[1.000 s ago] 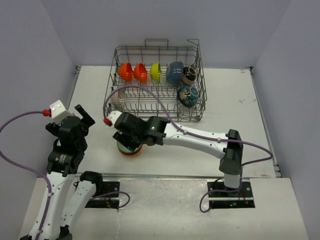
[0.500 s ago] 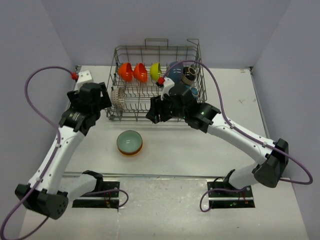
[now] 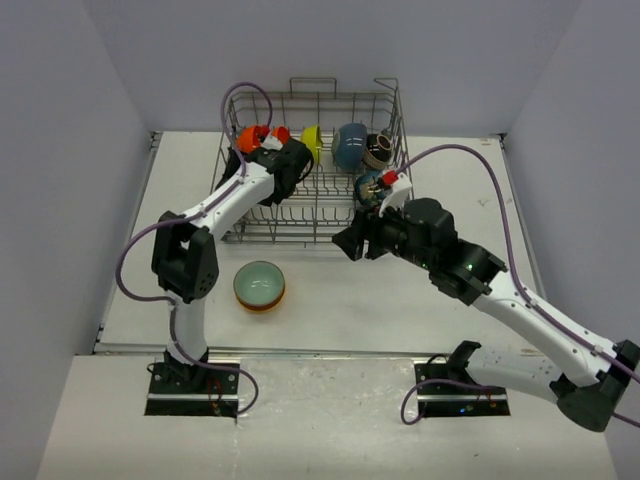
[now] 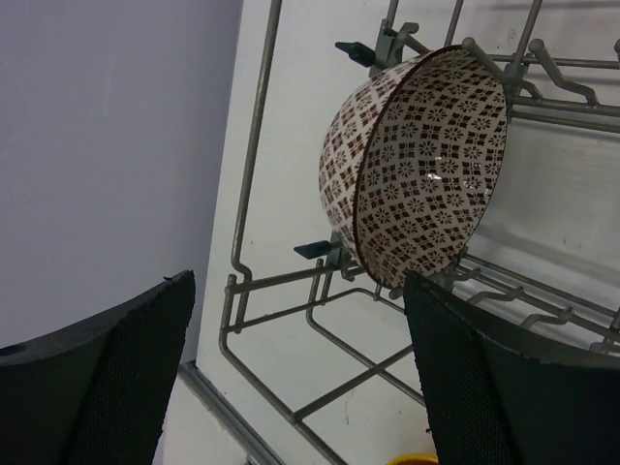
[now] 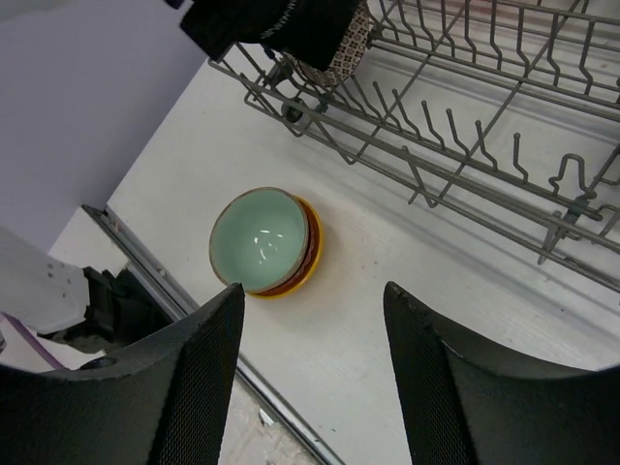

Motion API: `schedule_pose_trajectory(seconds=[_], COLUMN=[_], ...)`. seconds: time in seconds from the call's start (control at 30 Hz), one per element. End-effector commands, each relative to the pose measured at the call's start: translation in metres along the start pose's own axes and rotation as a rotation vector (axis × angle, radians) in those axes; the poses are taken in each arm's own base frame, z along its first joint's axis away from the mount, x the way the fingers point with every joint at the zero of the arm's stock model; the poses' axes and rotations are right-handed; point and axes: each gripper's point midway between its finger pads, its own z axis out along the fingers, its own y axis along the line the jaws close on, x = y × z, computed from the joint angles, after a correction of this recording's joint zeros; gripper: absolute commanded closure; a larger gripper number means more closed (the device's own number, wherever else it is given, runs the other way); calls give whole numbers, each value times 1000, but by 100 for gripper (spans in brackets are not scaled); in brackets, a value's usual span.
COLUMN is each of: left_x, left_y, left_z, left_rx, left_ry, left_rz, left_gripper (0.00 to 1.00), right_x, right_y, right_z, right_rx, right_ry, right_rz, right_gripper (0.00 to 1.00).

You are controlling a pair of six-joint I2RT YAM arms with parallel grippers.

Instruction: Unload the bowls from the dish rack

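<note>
The dish rack [image 3: 393, 118] stands at the back of the table. It holds an orange bowl [image 3: 245, 141], a red one [image 3: 281, 133], a yellow-green one [image 3: 312, 142], a blue one [image 3: 350, 146], a black-and-cream one [image 3: 378, 151] and a dark teal patterned one [image 3: 372, 191]. In the left wrist view a cream bowl with a dark red pattern [image 4: 418, 174] stands on edge between the rack's tines [image 4: 255, 145]. My left gripper [image 4: 300, 378] is open just short of it, touching nothing. My right gripper [image 5: 312, 387] is open and empty above the table, in front of the rack [image 5: 465, 145].
A mint bowl [image 3: 260, 284] sits nested on a small stack of bowls [image 5: 262, 242] on the table in front of the rack's left end. The left arm [image 3: 225, 205] reaches over the rack's left wall. The table's metal front edge [image 5: 145, 262] runs close to the stack.
My left arm has swung from the table's left side into the rack's left end. My right arm has moved up and toward the right, its jaws a little wider.
</note>
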Motion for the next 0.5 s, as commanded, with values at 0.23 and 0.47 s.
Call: schedule_pose_trajectory(seconds=[0.23, 0.47], left_x=[-18, -10], left_y=[8, 2], left_z=[13, 35], left_rx=[-164, -205], left_ry=[0, 34], left_rz=[87, 128], left_gripper=[23, 40], right_x=[0, 2], right_y=[-6, 1], right_z=[-30, -42], right_rx=[-12, -63], right_ry=[-84, -92], right_rz=[-21, -35], right_gripper=[39, 38])
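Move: The left hand, open and empty over the rack's left end, has the patterned bowl close in front: about 3 cm ahead, 2 cm right and 7 cm below. The nearer orange bowl is about 17 cm ahead, 6 cm right and 7 cm down; the bowl stack on the table is some 19 cm back, 11 cm right and 14 cm down. From the right hand, the patterned bowl lies roughly 20 cm ahead, 34 cm left and 17 cm lower. The left hand eases about 3 cm down and forward, drifting slightly left as well, towards the rim of the patterned bowl, its left side rolling up some 10 degrees and its fingers narrowing from nearly wide open to a bit over half, without a clear touch on the bowl. Meanwhile the empty right hand backs off about 4 cm to the right and back, away from the rack, its fingers staying part open. ##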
